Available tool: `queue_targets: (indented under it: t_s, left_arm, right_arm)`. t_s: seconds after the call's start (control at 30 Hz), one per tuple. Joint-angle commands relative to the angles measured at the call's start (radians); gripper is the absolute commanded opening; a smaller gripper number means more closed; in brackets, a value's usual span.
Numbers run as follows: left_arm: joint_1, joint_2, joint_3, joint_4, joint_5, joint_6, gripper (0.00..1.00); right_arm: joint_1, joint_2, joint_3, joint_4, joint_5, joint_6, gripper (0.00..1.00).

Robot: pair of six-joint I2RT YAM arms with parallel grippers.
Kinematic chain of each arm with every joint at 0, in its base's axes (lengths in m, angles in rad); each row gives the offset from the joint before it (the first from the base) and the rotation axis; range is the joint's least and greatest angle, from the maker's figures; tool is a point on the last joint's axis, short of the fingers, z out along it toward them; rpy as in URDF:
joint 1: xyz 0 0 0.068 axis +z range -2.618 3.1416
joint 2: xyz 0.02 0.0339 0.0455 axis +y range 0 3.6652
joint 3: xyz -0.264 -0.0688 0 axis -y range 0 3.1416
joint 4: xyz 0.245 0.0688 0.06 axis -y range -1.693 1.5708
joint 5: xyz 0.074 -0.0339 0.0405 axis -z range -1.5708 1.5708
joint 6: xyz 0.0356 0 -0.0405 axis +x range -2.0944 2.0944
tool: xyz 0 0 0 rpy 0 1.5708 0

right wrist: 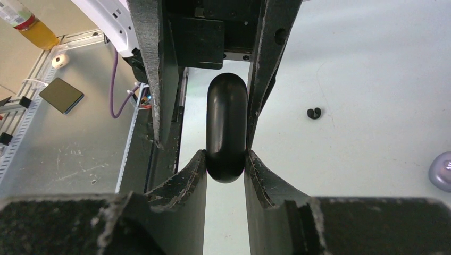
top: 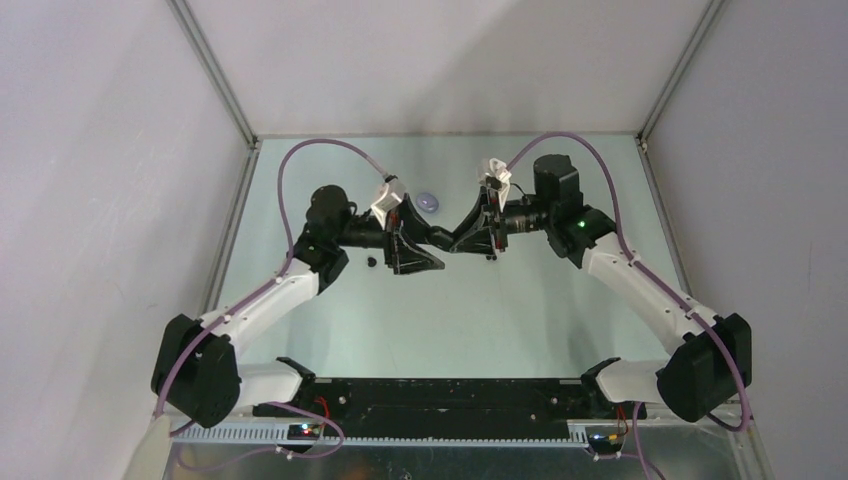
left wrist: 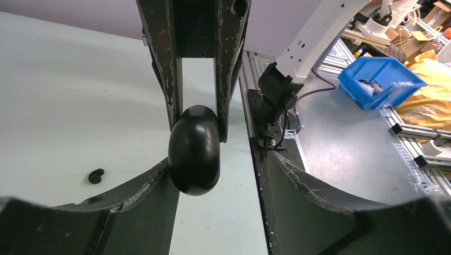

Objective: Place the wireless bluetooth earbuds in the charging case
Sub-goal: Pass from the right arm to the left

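Observation:
A glossy black oval charging case [right wrist: 226,127] hangs above the table in mid-field. My right gripper [right wrist: 225,158] is shut on it, with a finger pressed to each side. In the left wrist view the same case [left wrist: 194,151] rests against one finger of my left gripper [left wrist: 213,162]. That gripper is open, its other finger standing well clear of the case. From above, the two grippers [top: 432,238] [top: 462,240] meet tip to tip. One tiny black earbud [top: 372,262] [left wrist: 96,176] [right wrist: 314,112] lies on the table by the left arm. Another earbud shows by the right gripper.
A pale lilac oval case [top: 429,203] [right wrist: 441,170] lies on the table behind the grippers. White walls and aluminium posts fence the table on three sides. Off the table are a blue bin [left wrist: 380,79] and a phone [right wrist: 61,94].

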Motion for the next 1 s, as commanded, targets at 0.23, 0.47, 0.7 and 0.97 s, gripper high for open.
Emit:
queue_targets:
  t_s: [0.23, 0.47, 0.7, 0.97]
  left_arm:
    - [-0.013, 0.012, 0.056, 0.039, -0.001, -0.040, 0.60]
    - [-0.012, 0.013, 0.043, 0.119, -0.004, -0.101, 0.56]
    - [-0.012, 0.011, 0.035, 0.129, -0.001, -0.106, 0.46]
    - [-0.012, 0.012, 0.051, 0.023, 0.009, -0.023, 0.42]
  right_arm:
    - [-0.004, -0.038, -0.014, 0.064, -0.002, -0.011, 0.08]
    - [0.003, -0.027, -0.015, 0.060, -0.004, -0.012, 0.08]
    - [0.004, -0.018, -0.014, 0.061, 0.000, -0.012, 0.08]
    - [0.002, -0.028, -0.014, 0.057, 0.000, -0.029, 0.07]
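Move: The black charging case is held up at its other end by my right fingers. Its middle lies about 1 cm ahead and 1 cm to the right of my left hand, and some 3 cm left and 1 cm ahead of my right, level with both. On the table, about 27 cm below, the purple case lies some 25 cm ahead of my left hand and 1 cm left. One black earbud lies about 11 cm ahead of that hand and 13 cm left. I centre my left hand on the free end of the black case, dipping a touch, then rising about 1 cm with a slight drift forward and right, and close its fingers by roughly a third until they flank the case front and back. My right hand keeps its pinch on the other end, easing about half a centimetre up and half a centimetre back so the case comes between the left fingers. ##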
